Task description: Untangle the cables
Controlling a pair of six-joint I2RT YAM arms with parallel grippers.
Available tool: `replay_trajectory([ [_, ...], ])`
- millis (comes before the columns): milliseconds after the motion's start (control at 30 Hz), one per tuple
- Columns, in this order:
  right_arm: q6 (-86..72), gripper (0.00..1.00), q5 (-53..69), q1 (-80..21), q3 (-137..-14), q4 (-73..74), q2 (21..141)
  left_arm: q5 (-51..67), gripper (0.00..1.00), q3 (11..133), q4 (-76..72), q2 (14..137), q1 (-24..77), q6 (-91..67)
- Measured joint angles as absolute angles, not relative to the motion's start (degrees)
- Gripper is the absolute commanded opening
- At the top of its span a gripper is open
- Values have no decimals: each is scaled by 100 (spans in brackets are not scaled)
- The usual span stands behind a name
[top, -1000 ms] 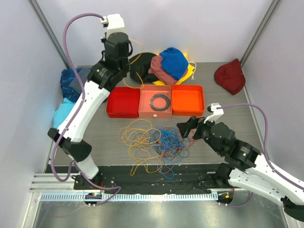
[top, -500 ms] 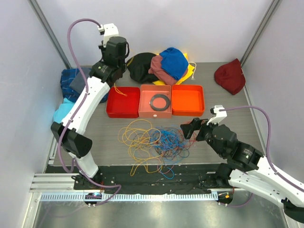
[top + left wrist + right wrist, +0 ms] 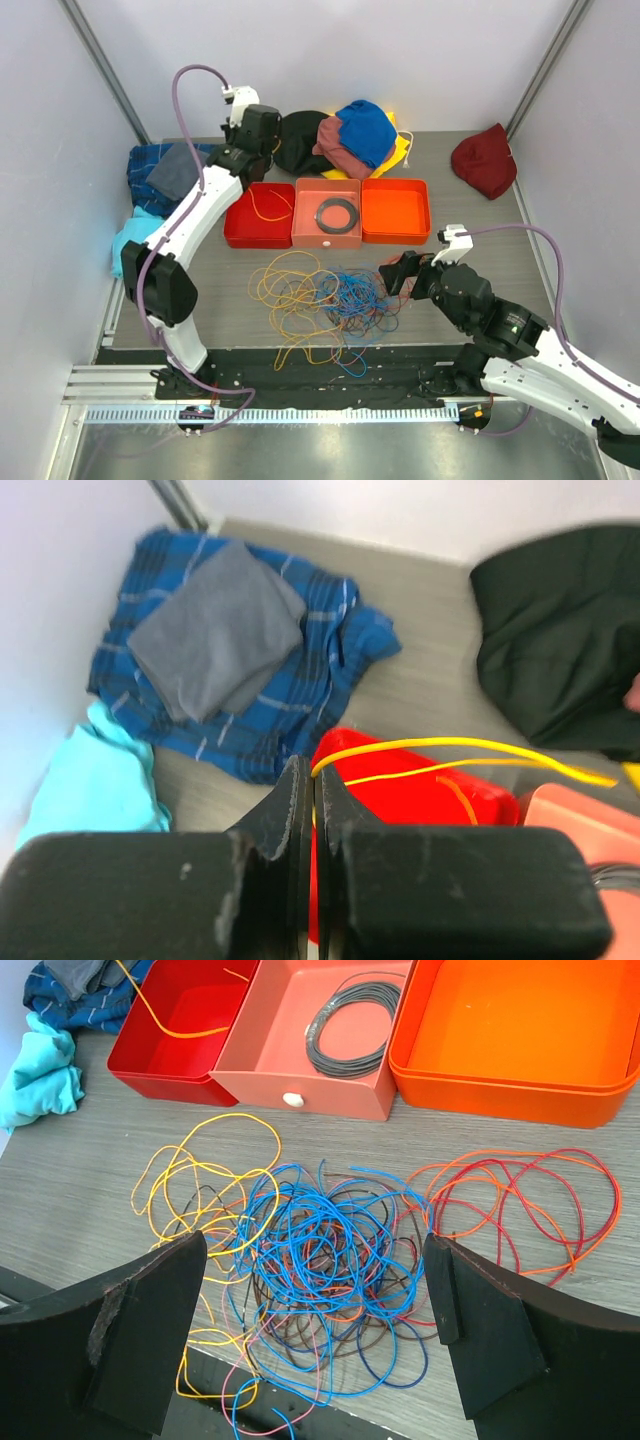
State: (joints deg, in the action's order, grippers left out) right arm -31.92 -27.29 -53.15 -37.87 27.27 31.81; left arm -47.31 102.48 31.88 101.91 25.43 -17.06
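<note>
A tangle of thin cables in blue, yellow, orange, red and brown lies on the table in front of the trays. My right gripper hangs open above the tangle, its fingers wide on either side and touching nothing. It sits at the tangle's right edge in the top view. My left gripper is shut on a yellow cable high above the back of the red tray. That cable trails down into the red tray.
Three trays stand in a row: red, salmon holding a coil of dark grey cable, and orange. Cloths lie around: blue plaid with grey, cyan, a black, maroon and blue pile, and dark red.
My left arm has swung down toward the red tray with the yellow cable, which now lies partly in that tray. The right gripper has barely shifted.
</note>
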Motion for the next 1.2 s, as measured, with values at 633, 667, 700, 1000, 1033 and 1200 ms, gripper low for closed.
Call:
replay_trajectory([
  [633,-3194,100,-2709,-5315,-3566,2536,3494,-4195,62,9102,3715,10580,2456,-2759],
  [667,-3194,100,-2711,-5315,-3566,2539,3483,-4211,63,9094,3726,10547,2447,-2768],
  [700,-3199,100,-2714,-5315,-3566,2534,3472,-4217,65,9080,3723,10508,2445,-2781],
  [1000,-3208,100,-2738,-5315,-3566,2488,3656,-4237,66,8322,3795,9080,2561,-2880],
  [1033,-3232,100,-2805,-5315,-3566,2491,3691,-4230,66,8114,3795,8799,2665,-2899],
  [1200,-3542,100,-3277,-5315,-3380,2488,3697,-4125,68,7319,3756,8044,4202,-3079],
])
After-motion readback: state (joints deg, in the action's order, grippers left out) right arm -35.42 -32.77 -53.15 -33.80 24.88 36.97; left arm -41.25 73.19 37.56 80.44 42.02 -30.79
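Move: The left hand holds the yellow cable; the red bin it is meant for lies about 10 cm back, 3 cm to the right and 26 cm below. The pink bin is 10 cm back and 19 cm right, the dark cloth 6 cm ahead and 12 cm right, the plaid cloth 3 cm back and 15 cm left, all similarly low. From the right hand, the red bin is roughly 18 cm ahead, 31 cm left and 19 cm down. The left hand sinks about 13 cm towards the red bin, opens to release the yellow cable, lifts back, then right. ##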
